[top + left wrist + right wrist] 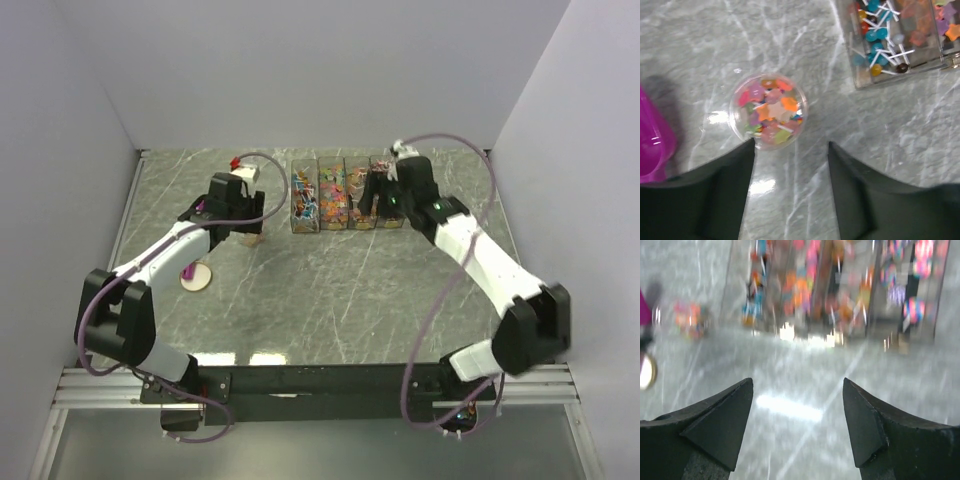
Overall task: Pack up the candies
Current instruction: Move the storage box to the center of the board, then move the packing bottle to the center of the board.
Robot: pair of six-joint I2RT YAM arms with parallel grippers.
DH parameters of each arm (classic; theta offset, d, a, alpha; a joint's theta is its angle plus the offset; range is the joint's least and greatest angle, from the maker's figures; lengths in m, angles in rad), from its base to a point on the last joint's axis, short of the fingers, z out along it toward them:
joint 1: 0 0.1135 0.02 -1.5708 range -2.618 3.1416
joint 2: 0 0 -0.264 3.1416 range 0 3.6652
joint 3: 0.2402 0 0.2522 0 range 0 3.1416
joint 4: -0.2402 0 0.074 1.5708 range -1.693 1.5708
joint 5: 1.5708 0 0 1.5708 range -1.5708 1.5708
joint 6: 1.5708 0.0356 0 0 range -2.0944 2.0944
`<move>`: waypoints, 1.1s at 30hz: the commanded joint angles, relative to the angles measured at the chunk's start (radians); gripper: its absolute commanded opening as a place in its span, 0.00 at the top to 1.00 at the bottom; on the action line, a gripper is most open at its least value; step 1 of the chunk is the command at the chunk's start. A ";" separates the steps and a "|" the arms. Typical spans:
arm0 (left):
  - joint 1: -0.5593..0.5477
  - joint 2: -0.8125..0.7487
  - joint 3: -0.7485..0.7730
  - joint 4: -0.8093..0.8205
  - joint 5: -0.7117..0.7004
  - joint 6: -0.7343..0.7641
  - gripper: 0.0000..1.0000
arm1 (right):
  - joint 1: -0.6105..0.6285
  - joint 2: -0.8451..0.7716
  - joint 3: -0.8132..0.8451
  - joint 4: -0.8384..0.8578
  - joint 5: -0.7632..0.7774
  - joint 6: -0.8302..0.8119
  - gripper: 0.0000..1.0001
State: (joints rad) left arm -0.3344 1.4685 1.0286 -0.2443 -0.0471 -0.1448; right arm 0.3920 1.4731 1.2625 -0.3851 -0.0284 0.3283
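The candies (769, 111) are small and mixed in colour, and fill a round clear cup (254, 237) standing on the marble table. In the left wrist view my left gripper (790, 145) hovers over the table just near the cup's edge. Its jaws are open with nothing between them, and the left finger (730, 190) overlaps the cup's rim. More candies (345, 195) lie in a row of clear bins at the back. My right gripper (796, 385) is open and empty over bare table in front of those bins (840, 285); its view is blurred.
A magenta scoop (652, 145) lies left of the cup, partly on a round tan lid (196, 278). One clear bin (895, 40) holds lollipops with white sticks. White walls enclose the table on three sides.
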 commanded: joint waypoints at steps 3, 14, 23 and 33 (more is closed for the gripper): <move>-0.035 0.078 0.097 -0.023 0.029 -0.001 0.55 | -0.007 -0.226 -0.240 0.043 -0.057 0.047 0.21; -0.058 0.257 0.165 -0.024 -0.053 -0.006 0.56 | -0.007 -0.507 -0.457 0.029 -0.054 0.011 0.20; -0.168 0.236 0.117 -0.053 -0.027 -0.016 0.90 | -0.007 -0.574 -0.488 0.023 -0.036 0.000 0.20; -0.514 0.053 0.030 -0.105 -0.037 -0.093 0.97 | -0.008 -0.652 -0.538 0.054 0.027 0.014 0.20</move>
State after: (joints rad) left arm -0.7654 1.5761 1.0359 -0.3580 -0.0837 -0.2031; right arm 0.3916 0.8619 0.7513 -0.3717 -0.0444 0.3435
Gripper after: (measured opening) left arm 0.038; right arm 0.804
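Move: The storage box, a round clear tub of candies, sits just ahead of the open left hand: about 4 cm forward, 1 cm to its left and 9 cm below. From that hand, the candy tray's middle is about 12 cm forward and 25 cm right. The purple scoop lies about 2 cm ahead and 15 cm left, the white disc 8 cm back and 16 cm left, all roughly 11 cm down. From the right hand the box is about 3 cm forward, 30 cm left and 17 cm below. The left fingers pinch the storage box by its right-hand wall: the hand sinks some 7 cm, easing right, then shuts on the rim. Keeping that grip, it sweeps the box back and right towards the board's middle, about 12 cm back and 10 cm right, turning clockwise some 20 degrees. The right hand, empty and open, backs away from the candy tray by about 12 cm. ##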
